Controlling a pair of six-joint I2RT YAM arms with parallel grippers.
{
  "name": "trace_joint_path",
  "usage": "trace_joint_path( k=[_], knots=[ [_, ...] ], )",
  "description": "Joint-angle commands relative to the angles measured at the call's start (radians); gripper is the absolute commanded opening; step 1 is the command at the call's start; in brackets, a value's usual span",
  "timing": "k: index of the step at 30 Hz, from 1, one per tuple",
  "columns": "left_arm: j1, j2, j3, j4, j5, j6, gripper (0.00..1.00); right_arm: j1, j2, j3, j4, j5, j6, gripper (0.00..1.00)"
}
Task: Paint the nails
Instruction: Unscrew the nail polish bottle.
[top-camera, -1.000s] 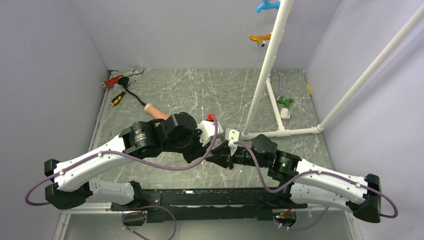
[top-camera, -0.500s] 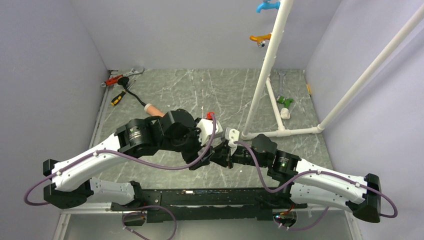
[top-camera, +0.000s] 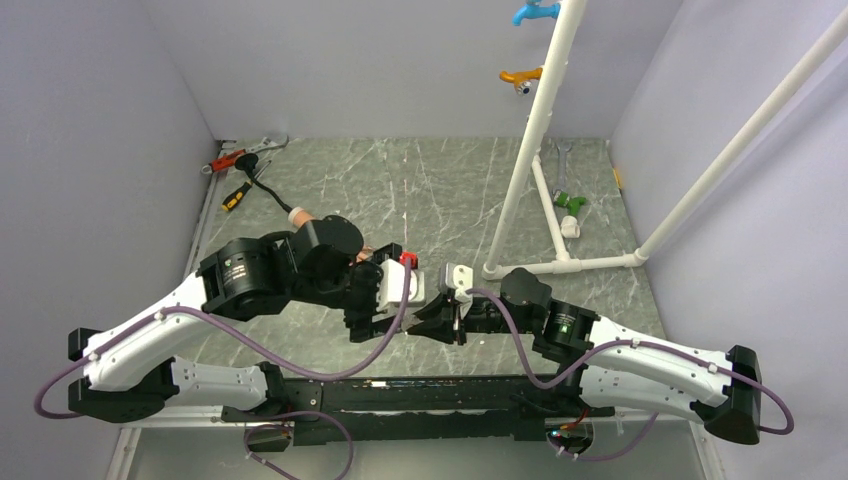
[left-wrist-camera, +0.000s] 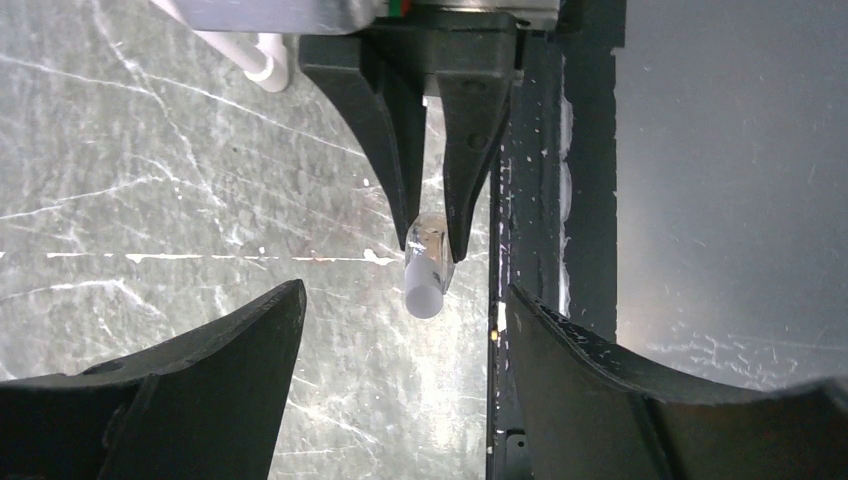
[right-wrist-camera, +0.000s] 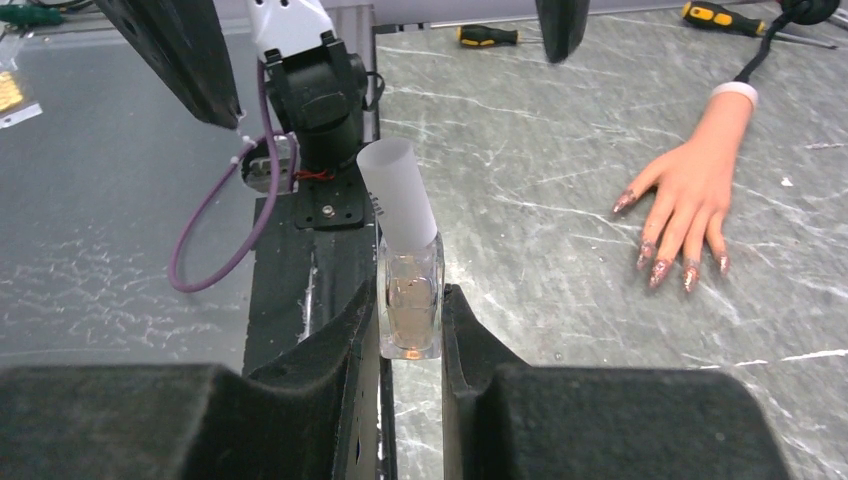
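A flesh-coloured mannequin hand (right-wrist-camera: 700, 185) with a white cuff lies palm down on the marble table, and its glittery reddish nails (right-wrist-camera: 660, 272) point toward me. In the top view only its forearm (top-camera: 300, 215) and part of its fingers show from under the left arm. My right gripper (right-wrist-camera: 410, 330) is shut on a small clear bottle (right-wrist-camera: 410, 295) with a white cap (right-wrist-camera: 398, 195) that is still on. My left gripper (left-wrist-camera: 405, 290) faces it, open and holding nothing. The cap (left-wrist-camera: 424, 295) stands just past its fingertips. In the top view the two grippers (top-camera: 372, 300) (top-camera: 438, 312) face each other near the front edge.
A wrench (top-camera: 262, 145), red-handled pliers (top-camera: 228, 160) and a yellow-handled screwdriver (top-camera: 232, 198) lie at the back left. A white pipe frame (top-camera: 520, 150) stands at the right, with a green object (top-camera: 572, 203) at its foot. A black rail (top-camera: 400, 390) runs along the near edge.
My left gripper has opened and drawn back to the left, away from the bottle's cap. The right gripper keeps its hold and has shifted slightly toward the near edge.
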Motion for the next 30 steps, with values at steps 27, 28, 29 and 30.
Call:
trace_joint_path(
  k=[27,28,29,30],
  knots=[
    [-0.01,-0.031,-0.175,0.093,0.079,0.11,0.38,0.002,0.007,0.045,0.111,-0.048,0.042,0.0],
    [-0.01,-0.031,-0.176,0.094,0.076,0.109,0.34,0.001,0.008,0.045,0.111,-0.05,0.042,0.0],
    [-0.011,-0.03,-0.177,0.095,0.073,0.109,0.31,0.001,0.009,0.045,0.111,-0.05,0.041,0.0],
    [-0.011,-0.028,-0.177,0.095,0.072,0.106,0.25,0.001,0.009,0.045,0.112,-0.05,0.041,0.0]
  ],
)
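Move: The white cap of the nail polish bottle is about 6 cm below my left hand, roughly 1 cm to its right and level with it front to back. My right hand already holds the glass body, and the cap sits some 3 cm above and 2 cm to the left of that hand. From my left hand, the model hand is on the table about 15 cm ahead, 15 cm left and 25 cm lower; the white pipe frame's near corner is some 10 cm ahead and 18 cm right. Down comes my left hand, about 5 cm onto the cap for a fresh hold, its wrist turning slightly clockwise on the way. I narrow its fingers from roughly three quarters open to a third, so they straddle the cap just over the glass, not yet plainly gripping. My right hand keeps its pinch on the bottle body and eases up about 1 cm. ##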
